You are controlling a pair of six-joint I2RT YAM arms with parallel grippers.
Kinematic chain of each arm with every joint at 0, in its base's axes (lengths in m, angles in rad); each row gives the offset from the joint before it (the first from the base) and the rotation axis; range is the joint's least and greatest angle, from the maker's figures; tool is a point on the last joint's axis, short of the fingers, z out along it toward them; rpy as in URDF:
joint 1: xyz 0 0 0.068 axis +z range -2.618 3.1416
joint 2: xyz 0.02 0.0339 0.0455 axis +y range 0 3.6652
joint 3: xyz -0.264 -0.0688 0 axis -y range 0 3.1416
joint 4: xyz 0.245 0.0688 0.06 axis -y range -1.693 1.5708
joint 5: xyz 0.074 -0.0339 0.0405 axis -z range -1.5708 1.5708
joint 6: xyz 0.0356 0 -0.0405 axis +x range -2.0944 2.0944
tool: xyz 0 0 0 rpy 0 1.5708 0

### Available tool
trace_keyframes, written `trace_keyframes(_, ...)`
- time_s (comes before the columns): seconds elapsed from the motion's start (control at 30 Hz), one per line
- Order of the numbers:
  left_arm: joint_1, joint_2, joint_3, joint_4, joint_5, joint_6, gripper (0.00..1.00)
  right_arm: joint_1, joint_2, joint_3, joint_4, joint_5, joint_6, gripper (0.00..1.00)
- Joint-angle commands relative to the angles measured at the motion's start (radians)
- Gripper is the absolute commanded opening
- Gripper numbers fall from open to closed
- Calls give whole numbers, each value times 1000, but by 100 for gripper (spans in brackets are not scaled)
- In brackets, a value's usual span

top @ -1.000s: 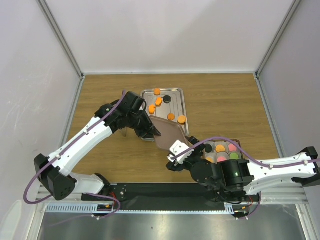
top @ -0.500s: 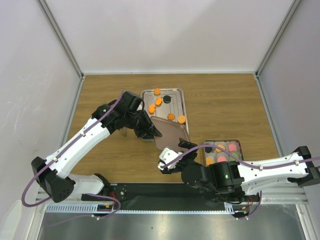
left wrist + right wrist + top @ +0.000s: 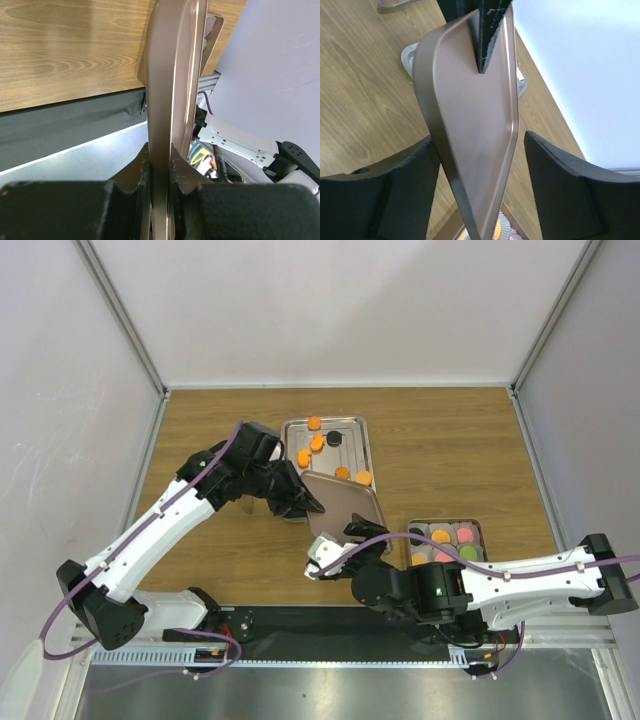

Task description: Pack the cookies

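Note:
Several orange cookies (image 3: 317, 443) and one black cookie (image 3: 334, 438) lie on a steel tray (image 3: 355, 422). More cookies (image 3: 440, 536) sit in paper cups in a small square box (image 3: 478, 528). My left gripper (image 3: 300, 505) is shut on the edge of a brown lid (image 3: 345, 502) and holds it tilted above the table. The wrist view shows the lid (image 3: 172, 75) pinched edge-on in that gripper (image 3: 160, 165). My right gripper (image 3: 345, 540) is open. Its jaws (image 3: 479, 142) stand on either side of the lid's near end (image 3: 470, 110) without touching it.
The steel tray lies just behind the held lid. The box (image 3: 502, 230) shows below the lid in the right wrist view. White walls with metal posts enclose the wooden table (image 3: 450, 450). A black strip (image 3: 300, 620) runs along the near edge.
My right arm has swung left and brought its open jaws around the lid's near end. My left gripper has kept hold of the lid and raised it slightly.

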Motion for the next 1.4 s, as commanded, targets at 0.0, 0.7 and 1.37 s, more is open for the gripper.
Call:
trace_keyframes(0.0, 11, -33, 50, 43, 54, 16, 0, -5, 17, 5, 68, 32, -48, 69)
trace_keyframes(0.7, 45, -67, 106, 143, 20, 100, 83, -16, -14, 62, 69, 84, -59, 8)
trace_keyframes(1.37, 269, -360, -477, 1047, 231, 336, 90, -814, -169, 359, -367, -979, 818, 0)
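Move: The lid is held in the left fingers, its middle about 6 cm to that hand's right, 1 cm ahead and some 6 cm below it. From the open right hand, whose fingers already straddle the near edge, that middle is about 5 cm ahead, 4 cm left and 6 cm lower. The cookie box lies some 23 cm to the right hand's right and 2 cm ahead, the metal tray about 27 cm ahead and 8 cm left, both some 22 cm below. The lid changes hands: the right fingers close and pinch its edge almost in place, and as they shut the left fingers open wide and let go. The left hand backs off up, forward and left by about 11 cm at most, its fingers swinging upward, then sinks a little. The right hand then carries the lid forward, up and right, some 14 cm in all, rolling its left side up and tipping down some 50 degrees. ##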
